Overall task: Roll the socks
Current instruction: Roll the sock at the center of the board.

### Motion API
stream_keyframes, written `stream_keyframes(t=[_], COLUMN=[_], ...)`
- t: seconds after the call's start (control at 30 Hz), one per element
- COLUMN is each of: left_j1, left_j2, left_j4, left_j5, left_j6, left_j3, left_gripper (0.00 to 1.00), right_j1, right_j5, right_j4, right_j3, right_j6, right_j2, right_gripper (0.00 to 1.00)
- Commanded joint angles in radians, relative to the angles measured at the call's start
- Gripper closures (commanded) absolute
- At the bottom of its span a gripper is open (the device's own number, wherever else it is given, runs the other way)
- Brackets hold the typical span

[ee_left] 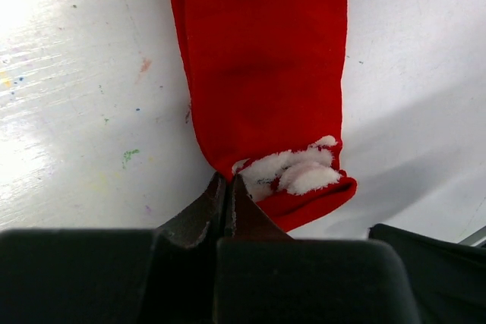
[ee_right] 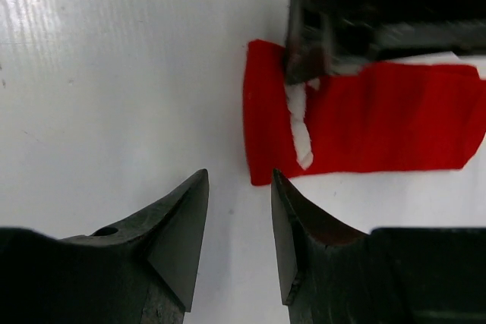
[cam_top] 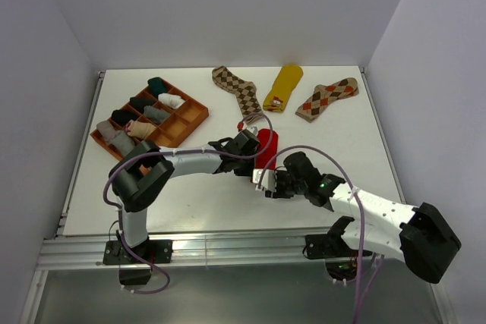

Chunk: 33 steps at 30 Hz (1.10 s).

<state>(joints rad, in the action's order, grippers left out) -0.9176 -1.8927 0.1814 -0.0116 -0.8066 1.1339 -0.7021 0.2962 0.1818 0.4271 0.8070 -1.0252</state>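
Note:
A red sock (cam_top: 268, 144) lies flat on the white table, its near end folded so white fluffy lining (ee_left: 300, 172) shows. My left gripper (ee_left: 228, 180) is shut, its tips set on the left corner of that folded end (ee_right: 266, 111), with no fabric visible between them. My right gripper (ee_right: 239, 178) stands open just short of the same end, with bare table between its fingers. Two brown argyle socks (cam_top: 241, 90) (cam_top: 328, 98) and a mustard yellow sock (cam_top: 285, 85) lie flat at the back.
An orange compartment tray (cam_top: 206, 114) at the back left holds several rolled socks. Both arms meet over the table's middle, with the right arm's cable (cam_top: 357, 187) looping above it. Walls close the table on three sides.

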Motion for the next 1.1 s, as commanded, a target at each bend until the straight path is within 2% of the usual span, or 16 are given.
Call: stream_keyframes(t=[0.0,0.23,0.5,0.8,0.87,0.9,1.03,1.07], left_j1=[-0.004,-0.004,-0.004,-0.004,-0.004,-0.004,-0.001,0.002], left_j2=[-0.072,-0.082,-0.085,-0.069,-0.069,-0.069,-0.051,-0.045], left_j4=[0.171,0.173,0.173,0.171,0.173,0.173,0.152,0.144], left_j5=[0.022,0.038,0.055,0.076,0.076,0.078,0.079,0.081], left_j6=[0.014,0.024,0.037,0.05,0.053,0.053,0.052,0.047], left_j3=[-0.025,-0.017,-0.016,-0.029,-0.029,-0.029,-0.046,-0.06], left_gripper=[1.0,1.0,1.0,1.0,1.0,1.0,0.99,0.95], right_j1=[-0.089,-0.197,-0.229,-0.227,-0.224,-0.221,-0.143,-0.125], right_j5=[-0.14,-0.261,-0.383,-0.404,-0.378,-0.346,-0.158,-0.069], right_j4=[-0.154,-0.283,-0.401,-0.383,-0.358,-0.294,-0.087,-0.04], right_j3=[-0.046,-0.077,-0.074,-0.034,-0.01,0.004,0.09,0.132], right_j6=[0.054,0.063,0.116,0.075,0.049,0.037,-0.015,-0.015], right_j2=[-0.004,-0.082,-0.203,-0.308,-0.314,-0.309,-0.277,-0.274], right_gripper=[0.54,0.54,0.55,0.69,0.76,0.78,0.8,0.8])
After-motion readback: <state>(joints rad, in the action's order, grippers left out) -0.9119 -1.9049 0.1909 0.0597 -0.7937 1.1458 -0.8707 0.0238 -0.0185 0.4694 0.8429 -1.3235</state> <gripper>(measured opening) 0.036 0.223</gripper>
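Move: Just beyond the right hand is the red sock's folded near end, with the white band: about 2 cm ahead, 3 cm to its left and 4 cm below. The sock's leg has its middle some 11 cm ahead and 2 cm left. Farther out, the yellow sock is roughly 34 cm ahead and 6 cm right, the checkered sock 32 cm ahead and 10 cm left. From the left hand, which pinches the fold's left corner, the folded end's middle is 3 cm right, level fore and aft, and 1 cm below. Sinking about 3.5 cm onto the sock's folded end, the right hand slides some 2 cm left, dips briefly back, then reaches forward about 3 cm; it tilts up to 20 degrees and partly untilts. Late on, its half-open fingers narrow and pinch the fold beside the left fingers. The left hand keeps its pinch on the corner, easing about 1 cm back and right. ##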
